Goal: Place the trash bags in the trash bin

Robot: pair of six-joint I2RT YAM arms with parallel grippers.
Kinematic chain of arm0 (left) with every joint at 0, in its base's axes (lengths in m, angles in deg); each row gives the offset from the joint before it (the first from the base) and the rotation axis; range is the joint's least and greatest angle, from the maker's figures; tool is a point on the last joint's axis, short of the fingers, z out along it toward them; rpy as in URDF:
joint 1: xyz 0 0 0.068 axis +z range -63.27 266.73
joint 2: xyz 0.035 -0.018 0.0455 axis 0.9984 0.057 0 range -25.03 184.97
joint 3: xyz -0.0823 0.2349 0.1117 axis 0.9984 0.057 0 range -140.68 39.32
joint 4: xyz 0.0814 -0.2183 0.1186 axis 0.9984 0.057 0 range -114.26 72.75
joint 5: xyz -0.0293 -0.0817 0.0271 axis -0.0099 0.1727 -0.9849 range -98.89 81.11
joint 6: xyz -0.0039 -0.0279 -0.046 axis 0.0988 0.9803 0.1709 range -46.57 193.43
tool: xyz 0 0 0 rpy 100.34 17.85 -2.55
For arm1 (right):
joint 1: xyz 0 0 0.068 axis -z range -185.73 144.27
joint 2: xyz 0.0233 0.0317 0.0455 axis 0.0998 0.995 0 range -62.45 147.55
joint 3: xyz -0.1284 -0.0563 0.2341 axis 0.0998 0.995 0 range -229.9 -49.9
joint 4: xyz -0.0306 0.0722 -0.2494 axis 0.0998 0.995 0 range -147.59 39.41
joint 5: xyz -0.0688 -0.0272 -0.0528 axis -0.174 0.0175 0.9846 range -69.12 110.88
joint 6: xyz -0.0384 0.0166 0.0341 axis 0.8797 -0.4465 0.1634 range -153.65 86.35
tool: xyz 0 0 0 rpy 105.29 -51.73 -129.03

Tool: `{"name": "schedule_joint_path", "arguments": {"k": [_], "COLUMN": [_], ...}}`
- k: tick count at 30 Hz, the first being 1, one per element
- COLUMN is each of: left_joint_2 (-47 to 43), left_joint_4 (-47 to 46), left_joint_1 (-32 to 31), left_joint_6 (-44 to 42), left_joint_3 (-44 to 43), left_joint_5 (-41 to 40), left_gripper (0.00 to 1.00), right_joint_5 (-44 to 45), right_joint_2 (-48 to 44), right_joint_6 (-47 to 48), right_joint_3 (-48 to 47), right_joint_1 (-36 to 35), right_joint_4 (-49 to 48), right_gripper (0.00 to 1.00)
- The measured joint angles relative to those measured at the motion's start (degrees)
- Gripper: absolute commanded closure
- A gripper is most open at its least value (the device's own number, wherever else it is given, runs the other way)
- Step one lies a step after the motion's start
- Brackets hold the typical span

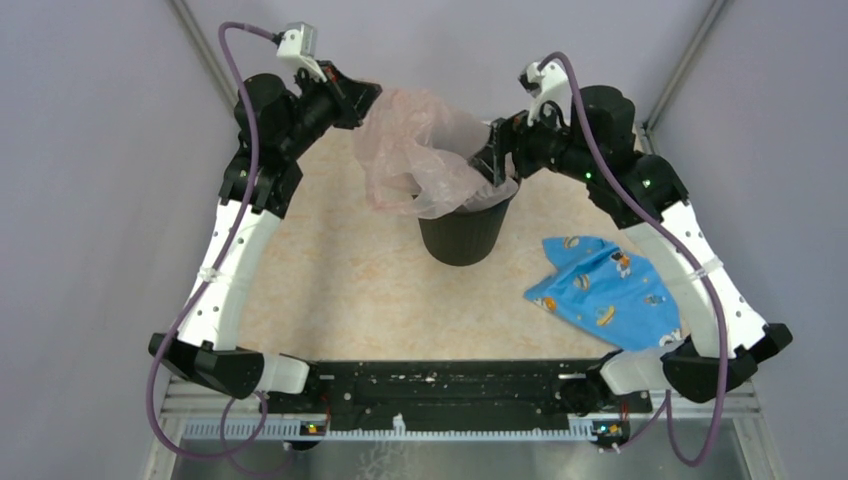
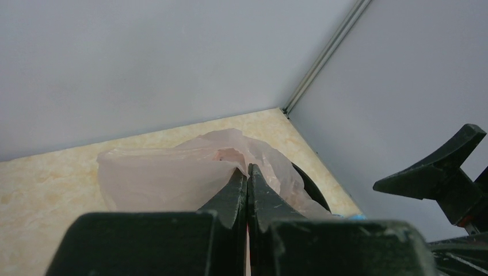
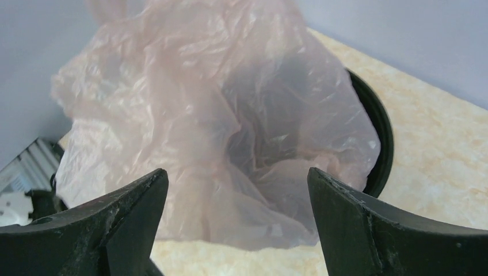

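The pale-pink translucent trash bag [image 1: 415, 150] is draped over the far left side of the round black trash bin [image 1: 462, 238], with its lower part sagging into the bin's mouth. My left gripper [image 1: 368, 100] is raised to the left of the bin and is shut on the bag's upper edge. In the left wrist view the film [image 2: 167, 178] bunches at the closed tips [image 2: 248, 168]. My right gripper [image 1: 496, 162] hangs at the bin's right rim, open and holding nothing. In the right wrist view the bag [image 3: 213, 115] lies beyond the open gripper [image 3: 236, 175], covering most of the bin's rim [image 3: 382, 132].
A blue patterned cloth [image 1: 605, 290] lies flat on the table to the right of the bin, near the right arm. Grey walls close in the table on the far, left and right sides. The right gripper's finger [image 2: 437, 172] shows at the right of the left wrist view.
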Motion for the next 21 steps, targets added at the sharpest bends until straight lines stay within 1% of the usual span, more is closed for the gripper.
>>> {"name": "schedule_joint_path", "arguments": {"k": [3,7,9,11,14,19,21], "left_joint_2": [0.0,0.1,0.1,0.2,0.5,1.3,1.5], "left_joint_4": [-0.2,-0.6,-0.6,-0.7,-1.1,-1.2,-1.2], "left_joint_1": [0.0,0.0,0.0,0.0,0.0,0.0,0.0], "left_joint_6": [0.2,0.6,0.8,1.0,1.2,1.3,1.3], "left_joint_3": [0.0,0.0,0.0,0.0,0.0,0.0,0.0], "left_joint_5": [0.4,0.4,0.5,0.6,0.9,1.6,2.0], "left_gripper": [1.00,1.00,1.00,1.00,1.00,1.00,1.00], "right_joint_5": [-3.1,-5.9,-6.4,-6.7,-6.8,-4.1,-1.5], "right_joint_2": [-2.0,-5.9,-7.9,-9.1,-9.3,-7.4,-6.0], "right_joint_6": [0.9,2.0,2.3,2.3,1.7,-0.9,-2.3], "right_joint_3": [3.0,8.5,11.2,12.8,13.3,13.4,13.5], "right_joint_1": [-0.1,-0.2,-0.2,-0.2,-0.3,-0.3,-0.3], "right_joint_4": [0.2,0.6,0.6,0.6,-0.2,-1.9,-2.3], "right_gripper": [0.13,0.13,0.16,0.23,0.39,0.78,0.87]}}
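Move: The trash bag's near right fold, above the bin's near right rim, lies about 2 cm back and 5 cm below the open right hand, level with it sideways. The trash bin's middle is some 7 cm ahead of that hand, 4 cm left and 30 cm down; the blue bag lies about 27 cm right, 6 cm back and 40 cm down. From the left hand, that fold is roughly 20 cm right, 9 cm back and 12 cm below. The pink bag's loose near edge is what the right hand goes for: it draws back about 5 cm while sinking 4 cm, turning slightly counter-clockwise, then comes forward again by about 2.5 cm and a little lower as its wide-open fingers close most of the way and pinch the fold. The left hand keeps its shut grip on the bag's far left end, almost still. ##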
